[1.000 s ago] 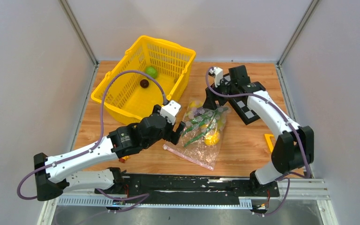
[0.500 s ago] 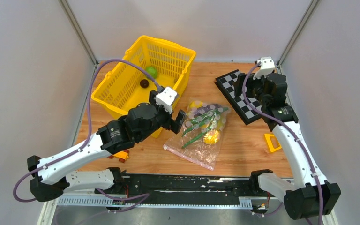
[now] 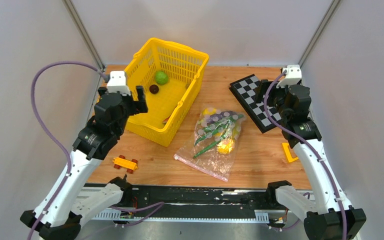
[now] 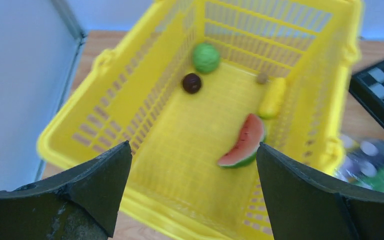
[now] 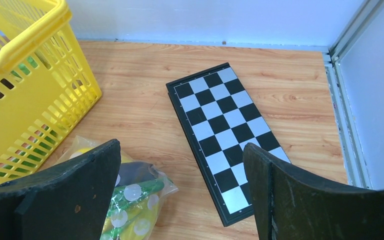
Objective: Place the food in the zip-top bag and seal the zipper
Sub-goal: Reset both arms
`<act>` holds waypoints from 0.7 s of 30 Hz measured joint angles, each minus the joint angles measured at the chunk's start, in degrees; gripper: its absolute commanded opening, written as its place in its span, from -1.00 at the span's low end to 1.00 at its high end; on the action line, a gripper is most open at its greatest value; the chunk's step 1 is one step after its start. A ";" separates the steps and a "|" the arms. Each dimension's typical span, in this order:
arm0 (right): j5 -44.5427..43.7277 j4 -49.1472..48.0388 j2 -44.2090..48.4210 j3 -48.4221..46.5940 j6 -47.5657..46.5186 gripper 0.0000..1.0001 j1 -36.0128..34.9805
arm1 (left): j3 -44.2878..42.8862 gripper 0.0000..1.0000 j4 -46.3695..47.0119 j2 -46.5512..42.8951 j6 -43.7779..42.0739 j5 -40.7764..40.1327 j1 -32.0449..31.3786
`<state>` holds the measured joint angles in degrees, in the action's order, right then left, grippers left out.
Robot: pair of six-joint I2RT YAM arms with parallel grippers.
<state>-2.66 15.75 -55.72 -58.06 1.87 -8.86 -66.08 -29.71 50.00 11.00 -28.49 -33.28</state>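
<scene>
The clear zip-top bag (image 3: 213,141) lies flat on the wooden table, holding green pods, yellow fruit and a purple eggplant. Its pink zipper (image 3: 200,167) runs along the near edge. More food sits in the yellow basket (image 3: 192,87): a green ball (image 4: 206,57), a dark ball (image 4: 191,83), a watermelon slice (image 4: 243,143) and a yellow piece (image 4: 272,97). My left gripper (image 3: 125,100) hangs open above the basket's left side, nothing between its fingers (image 4: 194,147). Open too, my right gripper (image 3: 274,98) hovers over the chequerboard (image 3: 252,97), with the bag's far corner (image 5: 135,197) below its left finger.
An orange toy car (image 3: 125,163) stands near the front left edge. A small orange frame (image 3: 290,151) lies at the right edge, beside my right arm. Walls close in the table on the left, back and right.
Both grippers opened and left the bag. My left arm swung back and left to the basket. My right arm pulled back to the right, off the bag's far end and over the chequerboard.
</scene>
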 measured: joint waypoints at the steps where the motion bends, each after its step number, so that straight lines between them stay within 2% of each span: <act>1: -0.37 0.09 0.00 0.00 0.02 0.84 0.00 | -0.02 1.00 -0.81 -0.22 0.90 0.13 3.02; 5: -1.53 1.36 0.00 -0.33 0.26 0.84 0.00 | 0.00 1.00 -4.81 -0.24 6.91 0.20 11.41; 12: -2.14 4.20 2.49 -1.25 0.44 0.84 0.00 | 0.04 1.00 -10.19 -1.62 14.03 -1.77 11.76; 21: -1.95 4.52 4.50 -1.25 0.70 0.84 0.00 | 0.24 1.00 -12.24 -1.95 16.02 -3.85 11.76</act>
<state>-4.60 20.27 -51.22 -59.31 2.57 -8.86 -65.84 -41.95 48.05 27.03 -32.34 -21.52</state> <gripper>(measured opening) 0.917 1.000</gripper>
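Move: Neither hand holds anything. The filled zip-top bag lies about 3 cm back and 30 cm to the right of the left hand, some 33 cm below. From that same hand the middle of the yellow basket is roughly 14 cm ahead, 8 cm right and 27 cm down, and the toy car about 14 cm back and 5 cm left on the table. From the right hand the bag is about 8 cm back and 20 cm left; the chessboard is some 10 cm ahead and 4 cm right; both are about 28 cm below. Swing the left gripper about 7 cm to the left, away from the bag and the middle of the basket, quickly at first and then easing off; sink it some 3 cm while turning it roughly 20 degrees counter-clockwise and tipping it slightly down. Draw the right gripper back about 2 cm and up nearly as much, off from the chessboard. Keep both grippers open and touching nothing. ##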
